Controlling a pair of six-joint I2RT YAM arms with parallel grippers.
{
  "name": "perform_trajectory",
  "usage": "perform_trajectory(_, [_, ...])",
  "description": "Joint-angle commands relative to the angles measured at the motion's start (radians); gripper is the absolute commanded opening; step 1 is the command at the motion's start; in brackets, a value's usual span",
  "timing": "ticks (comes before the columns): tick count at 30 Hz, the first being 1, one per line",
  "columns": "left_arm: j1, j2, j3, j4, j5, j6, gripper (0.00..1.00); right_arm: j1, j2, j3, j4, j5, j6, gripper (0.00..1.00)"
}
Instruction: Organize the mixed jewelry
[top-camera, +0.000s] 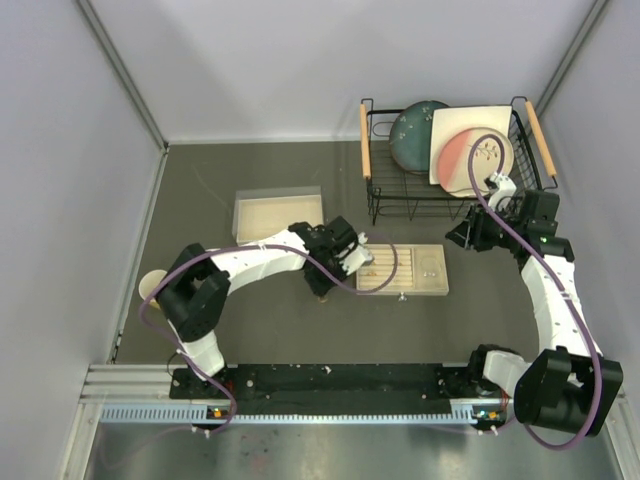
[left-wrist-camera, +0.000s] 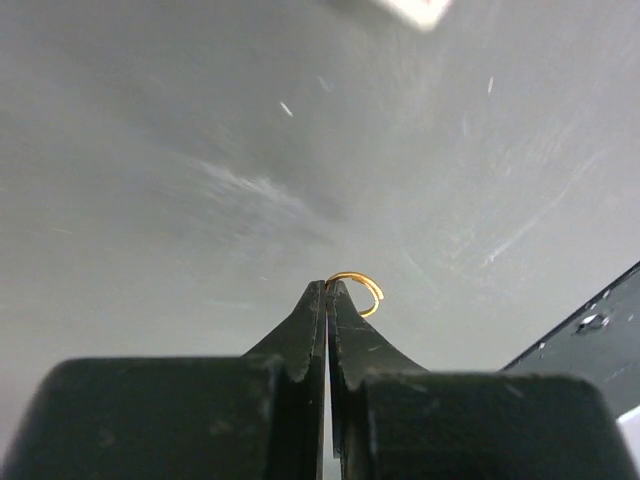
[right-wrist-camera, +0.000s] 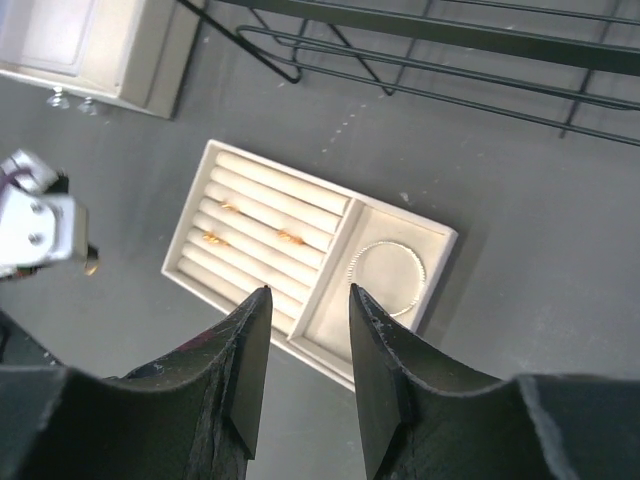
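Note:
My left gripper (left-wrist-camera: 328, 284) is shut on a thin gold ring (left-wrist-camera: 364, 289), which sticks out to the right of the fingertips just above the dark table. In the top view the left gripper (top-camera: 322, 290) sits just left of the beige tray (top-camera: 432, 290). Three gold rings (right-wrist-camera: 290, 237) lie in the tray's (right-wrist-camera: 330, 240) slotted rows. The silver bracelet hoop (right-wrist-camera: 425, 278) lies flat in its square compartment. My right gripper (right-wrist-camera: 308, 291) hovers open above the tray with nothing between its fingers. From above, the right gripper (top-camera: 468, 236) is at the tray's far right.
A black wire dish rack (top-camera: 380, 190) holding plates stands at the back right. A shallow white box (top-camera: 278, 213) lies behind the left arm. A yellow cup (top-camera: 150, 287) stands at the left edge of the table.

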Motion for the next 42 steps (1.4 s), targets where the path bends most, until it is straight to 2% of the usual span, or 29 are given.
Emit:
perform_trajectory(1, [0.026,-0.09,0.155,0.057,-0.025,-0.012,0.0,-0.01,-0.004,0.011,0.024,-0.166,0.017,0.38])
perform_trajectory(6, [0.028,-0.093,0.316,0.077,-0.08,-0.052,0.0,0.005,0.012,0.017,0.091,-0.272,0.101,0.4])
perform_trajectory(9, [0.026,-0.08,0.402,0.099,-0.152,-0.086,0.0,0.043,0.028,0.04,0.127,-0.274,0.142,0.41])
perform_trajectory(14, [0.026,-0.055,0.501,0.131,-0.268,-0.158,0.0,0.228,0.082,0.115,0.182,-0.211,0.201,0.41])
perform_trajectory(17, [0.026,-0.053,0.524,0.148,-0.287,-0.207,0.0,0.328,0.128,0.149,0.257,-0.176,0.267,0.4])
perform_trajectory(23, [0.022,-0.053,0.543,0.175,-0.302,-0.235,0.0,0.436,0.217,0.209,0.399,-0.124,0.386,0.4])
perform_trajectory(30, [0.022,-0.059,0.532,0.211,-0.299,-0.252,0.0,0.506,0.283,0.256,0.481,-0.05,0.445,0.39])
perform_trajectory(42, [0.022,-0.05,0.532,0.231,-0.298,-0.291,0.0,0.552,0.326,0.261,0.564,-0.028,0.506,0.38])
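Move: In the left fingers, already pinched, is the last gold ring. It is bound for the open right gripper, about 31 cm to the right, 10 cm farther ahead and 14 cm higher; seen from the right hand, the ring is some 31 cm left, 10 cm back and 14 cm below. From the left hand, the jewelry tray is roughly 17 cm right, 8 cm ahead and 2 cm lower, and the cream box 19 cm ahead, 8 cm left, about level. Carrying the ring up fast, the left hand climbs about 21 cm while going forward and right, tilting its fingers forward and rightward, then slows, jaws kept shut. The right hand sweeps some 20 cm left and a little up to meet it high in front of the wire rack, turning its jaws counter-clockwise and bringing them, still part open, close about the ring without closing. ##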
